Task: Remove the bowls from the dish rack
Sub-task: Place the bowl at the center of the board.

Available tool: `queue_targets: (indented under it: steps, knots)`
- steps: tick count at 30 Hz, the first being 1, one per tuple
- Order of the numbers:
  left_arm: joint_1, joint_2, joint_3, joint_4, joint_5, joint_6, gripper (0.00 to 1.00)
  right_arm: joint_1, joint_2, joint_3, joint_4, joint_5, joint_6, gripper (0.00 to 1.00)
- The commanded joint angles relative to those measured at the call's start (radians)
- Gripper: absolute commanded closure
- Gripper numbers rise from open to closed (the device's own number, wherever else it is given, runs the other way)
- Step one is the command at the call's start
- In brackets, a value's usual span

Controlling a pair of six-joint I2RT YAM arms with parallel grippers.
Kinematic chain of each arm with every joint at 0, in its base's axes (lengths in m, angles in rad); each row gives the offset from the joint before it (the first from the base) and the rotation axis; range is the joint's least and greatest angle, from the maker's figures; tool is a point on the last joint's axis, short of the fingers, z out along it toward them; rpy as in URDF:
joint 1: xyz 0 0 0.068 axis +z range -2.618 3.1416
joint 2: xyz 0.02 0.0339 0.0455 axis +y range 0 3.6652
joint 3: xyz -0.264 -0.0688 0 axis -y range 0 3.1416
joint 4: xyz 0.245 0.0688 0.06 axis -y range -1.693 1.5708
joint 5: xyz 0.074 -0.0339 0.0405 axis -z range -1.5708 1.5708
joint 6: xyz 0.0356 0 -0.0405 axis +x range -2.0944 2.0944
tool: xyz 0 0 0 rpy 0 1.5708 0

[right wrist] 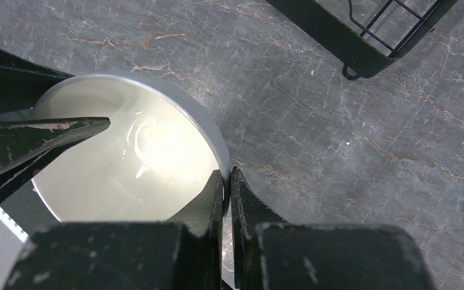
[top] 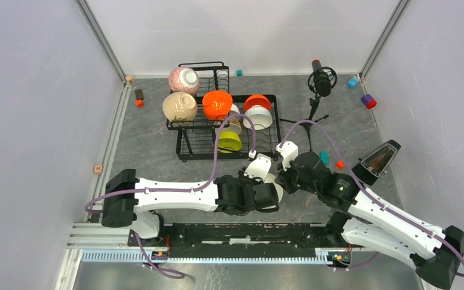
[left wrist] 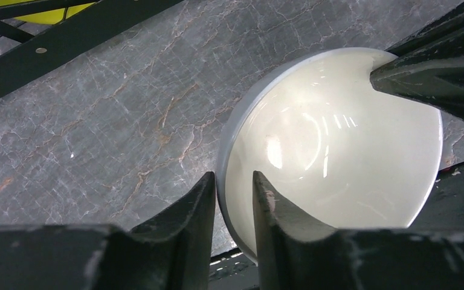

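Observation:
A white bowl (top: 273, 179) (left wrist: 332, 157) (right wrist: 127, 163) is held over the table in front of the dish rack (top: 187, 151). My right gripper (top: 282, 176) (right wrist: 226, 178) is shut on its rim. My left gripper (top: 274, 191) (left wrist: 234, 181) straddles the opposite rim, one finger outside and one inside, with a small gap still showing. On the rack sit a pink-speckled bowl (top: 183, 80), a beige bowl (top: 179, 107), two orange bowls (top: 217, 104) (top: 257, 101), a white bowl (top: 258, 116), a cream bowl (top: 234, 126) and a lime green bowl (top: 229, 142).
A black microphone tripod (top: 321, 81) stands right of the rack. Small blocks lie around: teal (top: 324, 157), orange (top: 340, 164), purple and red (top: 368, 101), blue (top: 353, 82), brown (top: 139, 95). A dark wedge-shaped object (top: 379, 158) lies at the right. The rack's corner (right wrist: 362, 36) is close.

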Motion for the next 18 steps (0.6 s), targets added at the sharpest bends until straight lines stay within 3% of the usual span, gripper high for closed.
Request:
queue_targets:
  steps: [1, 7, 11, 14, 18]
  knots:
    - [-0.001, 0.008, 0.033, 0.004, -0.029, -0.046, 0.68, 0.002, -0.021, 0.018, 0.067, -0.006, 0.026, 1.00]
    - [-0.003, 0.010, 0.039, 0.006, -0.018, -0.037, 0.97, 0.002, -0.038, 0.021, 0.059, -0.018, 0.026, 1.00]
    - [-0.003, 0.010, 0.040, 0.014, -0.011, -0.037, 0.98, 0.002, -0.040, 0.024, 0.052, -0.029, 0.026, 1.00]
    - [-0.002, -0.002, 0.031, 0.027, -0.010, -0.041, 0.98, 0.002, -0.041, 0.024, 0.047, -0.035, 0.023, 0.81]
    - [-0.002, -0.034, 0.015, 0.034, -0.014, -0.047, 0.98, 0.002, -0.055, 0.052, 0.033, -0.079, 0.004, 0.40]
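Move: The white bowl, mouth up and still pinched at its right rim by the right hand, has its middle about 5 cm to the left hand's right and 1 cm ahead, 3 cm below the fingers; from the right hand it is 5 cm left and 1 cm back. The green bowl in the rack lies some 14 cm ahead and 8 cm left of the left hand. From the right hand, the rack's near right corner is about 10 cm ahead and 2 cm right, the teal block 8 cm ahead and 15 cm right. The bowl passes from one hand to the other in the air: the left hand's part-open fingers, already astride its left rim, close and pinch it while that hand shifts just 1 cm forward and then eases partly back. The right hand draws back about 1 cm, then its fingers open to nearly half and release the right rim, which stays between them. ##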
